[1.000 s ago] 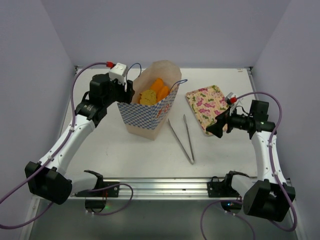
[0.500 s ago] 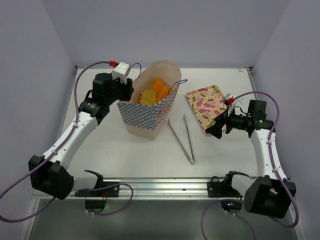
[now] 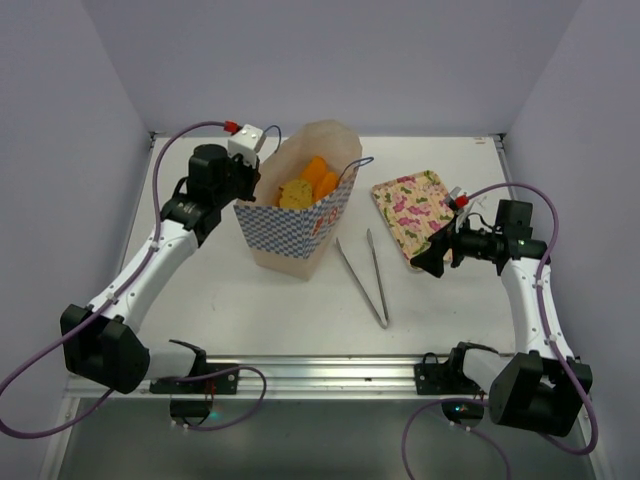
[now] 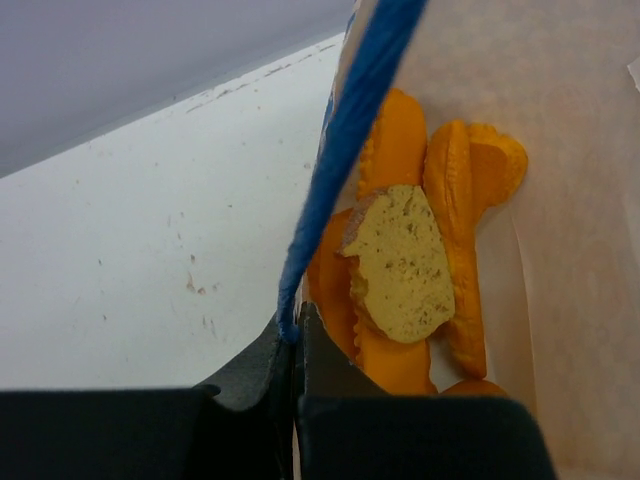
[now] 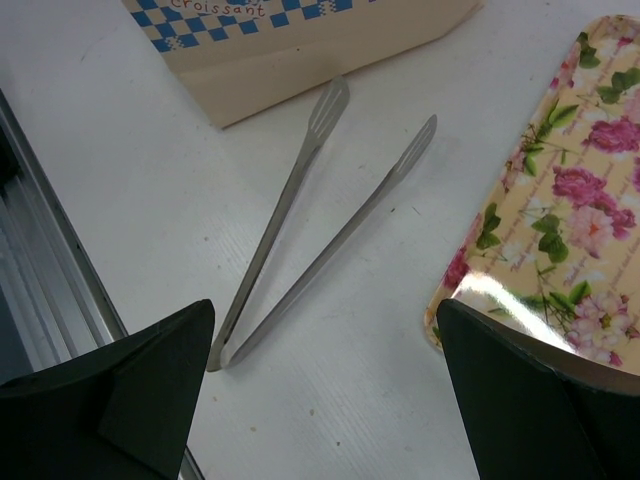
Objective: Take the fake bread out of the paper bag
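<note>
The paper bag point(image 3: 300, 228) stands upright at mid-table, cream with a blue checkered band. Inside it lies the fake bread point(image 3: 310, 183): glossy orange pieces and a speckled tan slice point(image 4: 400, 262). My left gripper point(image 3: 254, 184) is at the bag's left rim. In the left wrist view it point(image 4: 293, 325) is shut on the bag's blue cord handle point(image 4: 340, 150), beside the bread. My right gripper point(image 3: 421, 258) hovers open over the table right of the bag, and nothing lies between its fingers point(image 5: 322, 310).
Metal tongs point(image 3: 365, 275) lie on the table between the bag and my right gripper, spread open point(image 5: 310, 220). A pink floral tray point(image 3: 415, 210) sits at the right, its edge under my right fingers point(image 5: 560, 220). Purple walls enclose the table.
My left gripper has closed, pinching the blue cord handle, and its arm shifted slightly toward the bag. The right arm has barely moved.
</note>
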Available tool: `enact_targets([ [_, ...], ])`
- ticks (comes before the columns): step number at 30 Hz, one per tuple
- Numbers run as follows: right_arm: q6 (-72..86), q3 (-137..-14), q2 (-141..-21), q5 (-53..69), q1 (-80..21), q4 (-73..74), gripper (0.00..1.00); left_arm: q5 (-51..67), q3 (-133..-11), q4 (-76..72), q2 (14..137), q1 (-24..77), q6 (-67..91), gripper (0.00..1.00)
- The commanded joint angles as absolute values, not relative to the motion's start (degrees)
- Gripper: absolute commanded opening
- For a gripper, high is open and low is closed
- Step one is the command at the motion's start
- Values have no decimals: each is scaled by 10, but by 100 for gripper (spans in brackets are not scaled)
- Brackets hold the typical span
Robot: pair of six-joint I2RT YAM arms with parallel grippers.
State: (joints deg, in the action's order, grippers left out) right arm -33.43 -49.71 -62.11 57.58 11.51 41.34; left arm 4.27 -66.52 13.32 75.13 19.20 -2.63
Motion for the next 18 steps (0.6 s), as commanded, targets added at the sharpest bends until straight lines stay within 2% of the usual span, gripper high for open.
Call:
enact_targets([
  [1, -330, -508, -610, 589, 113, 405, 99, 20, -696, 115, 751, 194, -41, 0],
  [7, -320, -504, -608, 596, 112, 401, 99, -58, -714, 111, 739, 186, -50, 0],
  [10, -309, -502, -609, 602, 95, 397, 99, -53, -736, 119, 742, 157, -49, 0],
  [14, -276, -505, -614, 566, 28, 370, 98, -44, -749, 126, 745, 127, -43, 0],
  [18, -237, -517, -639, 441, -70, 340, 94, -37, -734, 116, 751, 97, -33, 0],
])
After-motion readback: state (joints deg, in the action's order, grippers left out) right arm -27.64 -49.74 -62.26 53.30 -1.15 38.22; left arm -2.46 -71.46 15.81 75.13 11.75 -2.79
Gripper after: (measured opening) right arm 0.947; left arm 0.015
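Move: The left hand already pinches the bag's near-left blue handle. The bread lies in the bag about 6 cm ahead of it, 11 cm to its right and 14 cm below, with the bag's middle some 10 cm to its right, level with it and 14 cm down. From the open right hand the bread is roughly 20 cm ahead, 23 cm left and 8 cm down. The tongs lie about 9 cm left and 2 cm ahead of that hand, some 17 cm down. Keeping its pinch on the blue handle, the left hand drags the bag to the left, speeding up over about 7 cm while rising some 3 cm and edging forward, the wrist swinging about 15 degrees counter-clockwise. The right hand, fingers still wide open and touching nothing, starts late and sweeps nearly 5 cm left towards the tongs, well above the table. ##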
